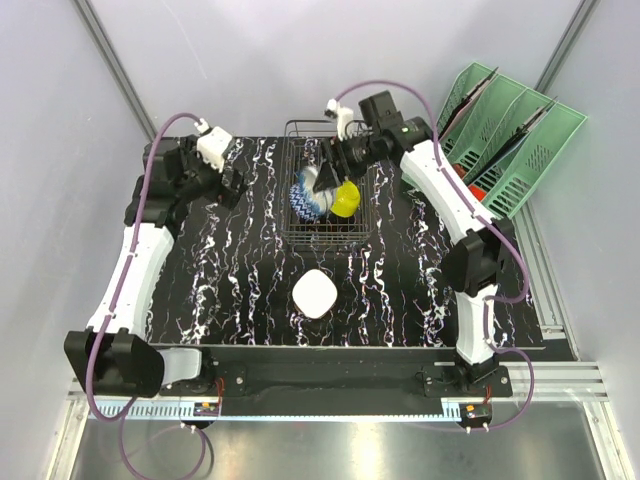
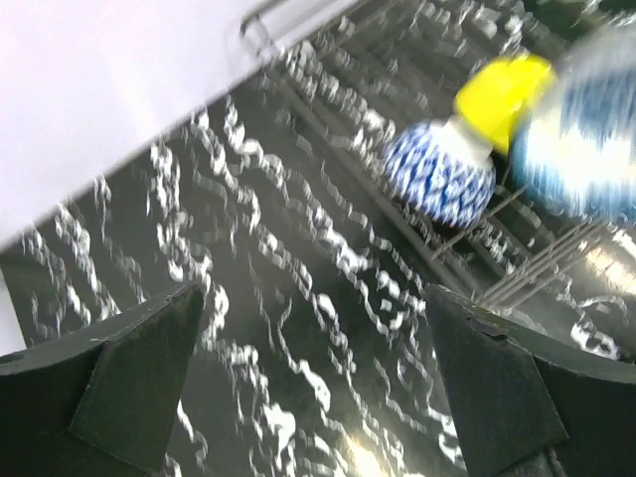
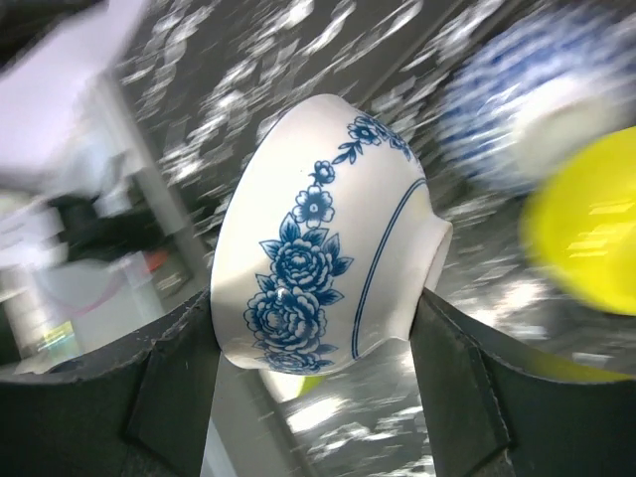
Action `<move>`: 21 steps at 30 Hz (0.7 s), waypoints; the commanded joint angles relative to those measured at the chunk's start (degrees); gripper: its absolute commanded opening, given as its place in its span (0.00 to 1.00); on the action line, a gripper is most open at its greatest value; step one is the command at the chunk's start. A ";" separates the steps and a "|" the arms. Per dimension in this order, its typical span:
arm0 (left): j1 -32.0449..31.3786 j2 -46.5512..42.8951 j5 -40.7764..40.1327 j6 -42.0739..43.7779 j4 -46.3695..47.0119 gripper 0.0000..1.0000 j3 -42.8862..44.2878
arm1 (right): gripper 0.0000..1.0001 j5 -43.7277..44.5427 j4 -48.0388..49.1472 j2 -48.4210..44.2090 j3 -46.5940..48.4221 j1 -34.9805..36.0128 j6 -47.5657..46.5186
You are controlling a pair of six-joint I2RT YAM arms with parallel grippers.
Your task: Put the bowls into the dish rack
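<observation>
The dark wire dish rack (image 1: pixel 326 236) stands at the back middle of the table. In it lie a blue-patterned bowl (image 1: pixel 308 203) and a yellow bowl (image 1: pixel 347 197). My right gripper (image 1: pixel 325 178) is over the rack, shut on a white bowl with blue flowers (image 3: pixel 328 238), held on its side between both fingers. The right wrist view also shows the blue-patterned bowl (image 3: pixel 517 99) and the yellow bowl (image 3: pixel 586 229). A plain white bowl (image 1: pixel 316 296) sits upside down on the table in front of the rack. My left gripper (image 1: pixel 237 188) is open and empty, left of the rack.
A mint-green slotted organizer (image 1: pixel 505 140) stands at the back right. The left wrist view shows the rack's wire edge (image 2: pixel 497 258), the blue-patterned bowl (image 2: pixel 437 174) and the yellow bowl (image 2: pixel 502 89). The mat is black with white marbling (image 1: pixel 230 290).
</observation>
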 commanded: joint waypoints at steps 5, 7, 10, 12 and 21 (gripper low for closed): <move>1.37 -5.81 4.27 3.23 -4.72 0.99 -9.92 | 0.00 32.81 3.34 1.58 11.74 0.62 -12.06; 1.37 -6.78 8.22 5.00 -6.90 0.99 -11.42 | 0.00 37.57 5.27 3.76 13.41 0.62 -15.14; 1.29 -8.45 12.27 8.60 -10.07 0.99 -13.53 | 0.00 42.14 7.82 7.36 15.78 0.79 -18.31; 1.29 -9.51 14.63 11.32 -11.57 0.99 -14.50 | 0.00 44.86 9.49 10.26 17.89 0.71 -20.15; 1.29 -10.39 18.87 15.38 -17.82 0.99 -17.40 | 0.00 52.69 17.23 22.39 26.32 0.97 -28.41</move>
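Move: I hold the blue-flowered bowl in my right hand; its spot, the empty far-right part of the wire dish rack, lies about 19 cm ahead, 7 cm right and 18 cm below. The yellow bowl sits roughly 7 cm ahead and 6 cm right, the blue-patterned bowl 6 cm ahead and 4 cm left, both some 17 cm down. From my empty left hand, the white squarish bowl is about 20 cm back, 21 cm right and 23 cm below; the blue-patterned bowl is some 4 cm ahead, 18 cm right, equally low. Keeping my grip on the flowered bowl, I carry it with my right hand about 18 cm forward and some 6 cm right, past the yellow bowl, first rising slightly and then sinking towards the rack's free far-right part, while the fingers swing from pointing left to forward and down. My left hand, open and empty, draws back 11 cm and sinks 9 cm towards the white bowl, tipping down a little and turning clockwise. ##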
